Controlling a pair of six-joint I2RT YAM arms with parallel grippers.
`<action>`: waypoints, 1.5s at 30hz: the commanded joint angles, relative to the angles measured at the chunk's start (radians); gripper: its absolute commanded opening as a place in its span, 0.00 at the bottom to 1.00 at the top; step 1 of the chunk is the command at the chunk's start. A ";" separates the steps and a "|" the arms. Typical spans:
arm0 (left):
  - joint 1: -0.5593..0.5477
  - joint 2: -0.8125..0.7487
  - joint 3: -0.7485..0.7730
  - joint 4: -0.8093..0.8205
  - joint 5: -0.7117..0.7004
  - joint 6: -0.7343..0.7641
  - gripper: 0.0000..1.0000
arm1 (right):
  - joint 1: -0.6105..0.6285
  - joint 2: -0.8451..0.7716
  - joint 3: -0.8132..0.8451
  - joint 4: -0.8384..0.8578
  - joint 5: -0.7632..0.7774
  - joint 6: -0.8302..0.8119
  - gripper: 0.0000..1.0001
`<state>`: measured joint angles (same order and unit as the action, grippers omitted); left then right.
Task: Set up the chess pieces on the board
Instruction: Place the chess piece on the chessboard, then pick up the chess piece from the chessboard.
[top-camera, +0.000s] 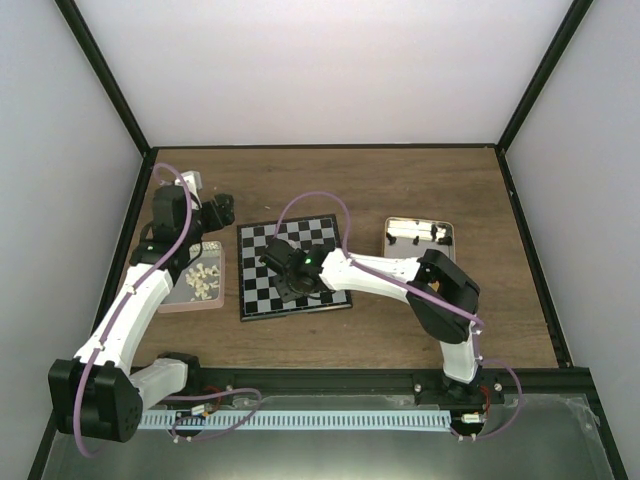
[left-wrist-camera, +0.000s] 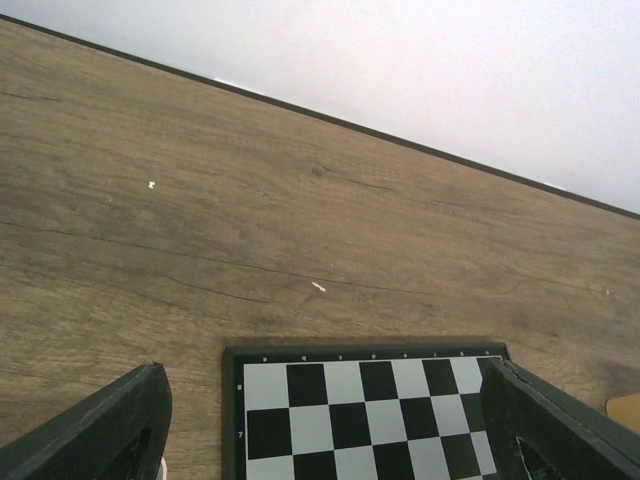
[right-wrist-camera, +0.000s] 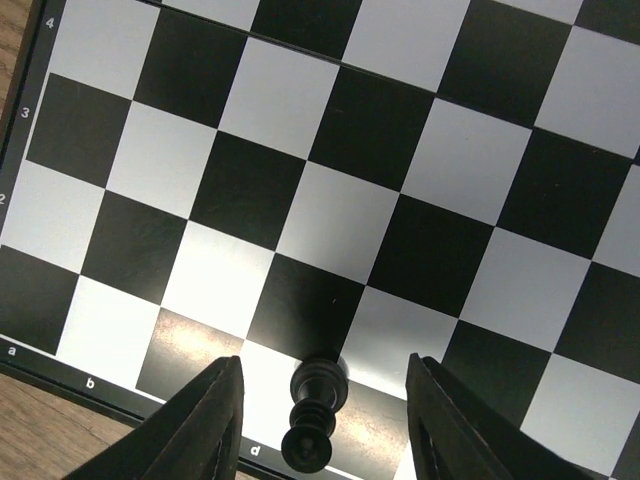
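The board (top-camera: 262, 292) lies flat at the table's middle, black and pale grey checks with a dark rim. My right gripper (top-camera: 300, 285) hangs over its near edge. In the right wrist view one small black chess piece (right-wrist-camera: 316, 408) stands upright on the board (right-wrist-camera: 330, 220) in the row nearest the lettered rim, between my open right gripper (right-wrist-camera: 322, 405) fingers, with a gap on each side. My left gripper (top-camera: 222, 211) is off the board's far-left corner, open and empty. In its wrist view the left gripper (left-wrist-camera: 330, 440) frames that corner of the board (left-wrist-camera: 350, 400).
A pinkish-tan tray (top-camera: 447, 232) right of the board holds several black chess pieces (top-camera: 418, 237). A pink tray (top-camera: 178, 300) left of the board holds pale pieces (top-camera: 204, 276). Bare wood lies beyond the board, with dark frame rails at the table's edges.
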<state>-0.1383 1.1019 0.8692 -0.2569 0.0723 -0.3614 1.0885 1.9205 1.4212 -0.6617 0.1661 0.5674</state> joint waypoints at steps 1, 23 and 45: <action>-0.003 -0.019 -0.004 0.007 -0.011 0.012 0.87 | -0.004 0.010 0.035 -0.001 -0.014 0.031 0.45; -0.003 -0.010 -0.006 0.013 -0.006 0.009 0.87 | 0.006 0.041 0.016 -0.007 -0.068 -0.027 0.11; -0.003 -0.015 -0.007 0.010 -0.010 0.010 0.87 | 0.007 0.075 0.077 0.029 0.038 -0.029 0.11</action>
<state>-0.1383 1.0981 0.8692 -0.2569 0.0677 -0.3614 1.0901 1.9709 1.4414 -0.6437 0.1612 0.5396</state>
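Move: The black chess piece stands upright between the right hand's open fingers, about 1 cm back of the hand point, level left-right, its middle some 2 cm below. The chessboard's middle lies about 6 cm ahead and 2 cm to the hand's right, 4 cm below. The box of black pieces is roughly 29 cm right and 9 cm ahead, 5 cm below. From the left hand, the chess piece is about 14 cm back, 15 cm right and 18 cm below. The right fingers close again on the standing chess piece and pinch it from both sides while the hand sinks about 1.5 cm and draws back 1 cm over it. Keeping that grip, the hand then shifts the piece about 1 cm forward with barely any rise, the wrist hardly turning. ##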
